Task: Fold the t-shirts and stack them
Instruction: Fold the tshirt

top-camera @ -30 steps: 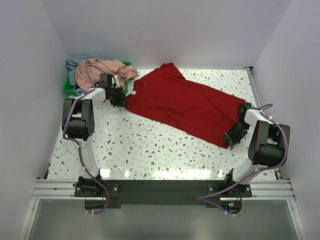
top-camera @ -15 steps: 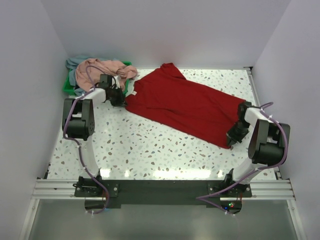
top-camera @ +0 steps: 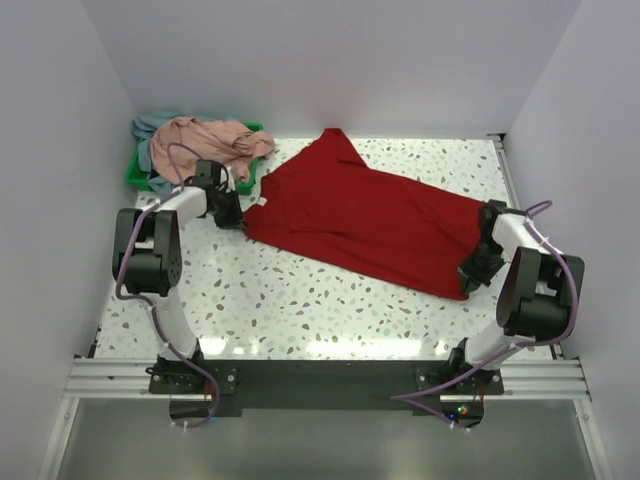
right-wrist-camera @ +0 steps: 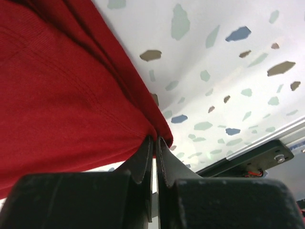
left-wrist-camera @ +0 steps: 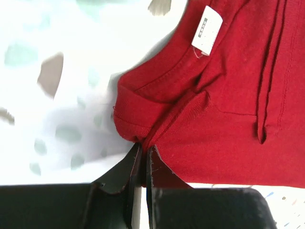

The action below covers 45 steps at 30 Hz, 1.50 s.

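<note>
A bright red t-shirt (top-camera: 365, 218) lies stretched slantwise across the speckled table, collar end at the left. My left gripper (top-camera: 238, 216) is shut on its shoulder edge near the collar; the wrist view shows the red cloth (left-wrist-camera: 224, 109) pinched between the fingertips (left-wrist-camera: 143, 149), with a white label (left-wrist-camera: 208, 34) above. My right gripper (top-camera: 478, 262) is shut on the hem corner at the right; there the red cloth (right-wrist-camera: 62, 95) runs into the pinch (right-wrist-camera: 155, 140). A dusty pink t-shirt (top-camera: 212, 137) lies bunched over a grey-blue one (top-camera: 150, 125) at the back left.
A green tray (top-camera: 137, 173) under the pink and grey-blue shirts stands in the back left corner. White walls close in the table on three sides. A metal rail (top-camera: 320, 375) with both arm bases runs along the near edge.
Both grippers closed on the red shirt's ends and drew apart. The shirt now lies tauter and straighter; the left end shifted a little left, the right corner moved slightly right.
</note>
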### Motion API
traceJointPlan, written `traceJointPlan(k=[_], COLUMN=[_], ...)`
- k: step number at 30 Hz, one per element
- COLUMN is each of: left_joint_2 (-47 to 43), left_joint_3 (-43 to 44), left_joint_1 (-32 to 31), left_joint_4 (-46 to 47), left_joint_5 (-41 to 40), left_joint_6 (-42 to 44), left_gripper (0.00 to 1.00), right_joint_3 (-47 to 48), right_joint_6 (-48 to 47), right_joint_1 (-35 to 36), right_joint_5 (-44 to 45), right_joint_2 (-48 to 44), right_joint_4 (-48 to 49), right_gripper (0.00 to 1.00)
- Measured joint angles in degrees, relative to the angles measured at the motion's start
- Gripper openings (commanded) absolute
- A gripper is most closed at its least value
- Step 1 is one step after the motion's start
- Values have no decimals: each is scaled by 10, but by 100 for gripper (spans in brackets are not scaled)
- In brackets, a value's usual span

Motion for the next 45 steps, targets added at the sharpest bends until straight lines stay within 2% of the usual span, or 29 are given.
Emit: traceJointPlan(k=[32, 34, 36, 37, 39, 40, 42, 44, 45], left_joint_2=[-305, -325, -346, -356, -378, -389, -409, -425, -432], left_joint_3=[-163, -170, -177, -180, -185, -188, -189, -189, -189], left_joint_1=[0, 0, 0, 0, 0, 1, 3, 3, 3], left_joint_4=[-138, -151, -162, -169, -182, -188, -204, -216, -222], left_joint_5=[-47, -53, -57, -59, -63, -67, -73, -77, -78], left_joint_6=[-46, -46, -47, -46, -46, -46, -47, -48, -48], left_gripper=[1, 3, 12, 28, 43, 54, 58, 60, 60], right_joint_3=[-33, -42, -46, -47, -47, -47, -47, -47, -47], right_joint_6=[-8, -10, -12, -12, -13, -14, -16, -19, -19], right_joint_1=[0, 0, 0, 0, 0, 0, 0, 0, 0], right_joint_5=[-2, -4, -8, -11, -17, -18, -19, -22, -26], right_joint_2=[-212, -228, -244, -252, -265, -271, -279, -285, -287], right_joint_4=[-137, -146, -154, -158, -165, -169, -177, -183, -185], right_gripper=[0, 0, 0, 1, 21, 30, 52, 62, 63])
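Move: Both hands already hold the red t-shirt's near corners just off the table. The left's laying-down spot is about 16 cm back, 5 cm left, 1 cm below; the right's is about 10 cm straight back and 2 cm below. From the left hand, the shirt's middle lies some 32 cm right and 3 cm ahead, its white label 6 cm ahead and 5 cm right, and the towel bin 18 cm ahead and 11 cm left, slightly higher. Both hands draw the t-shirt back while rising, left about 15 cm and right 8, then open, releasing its corners. ##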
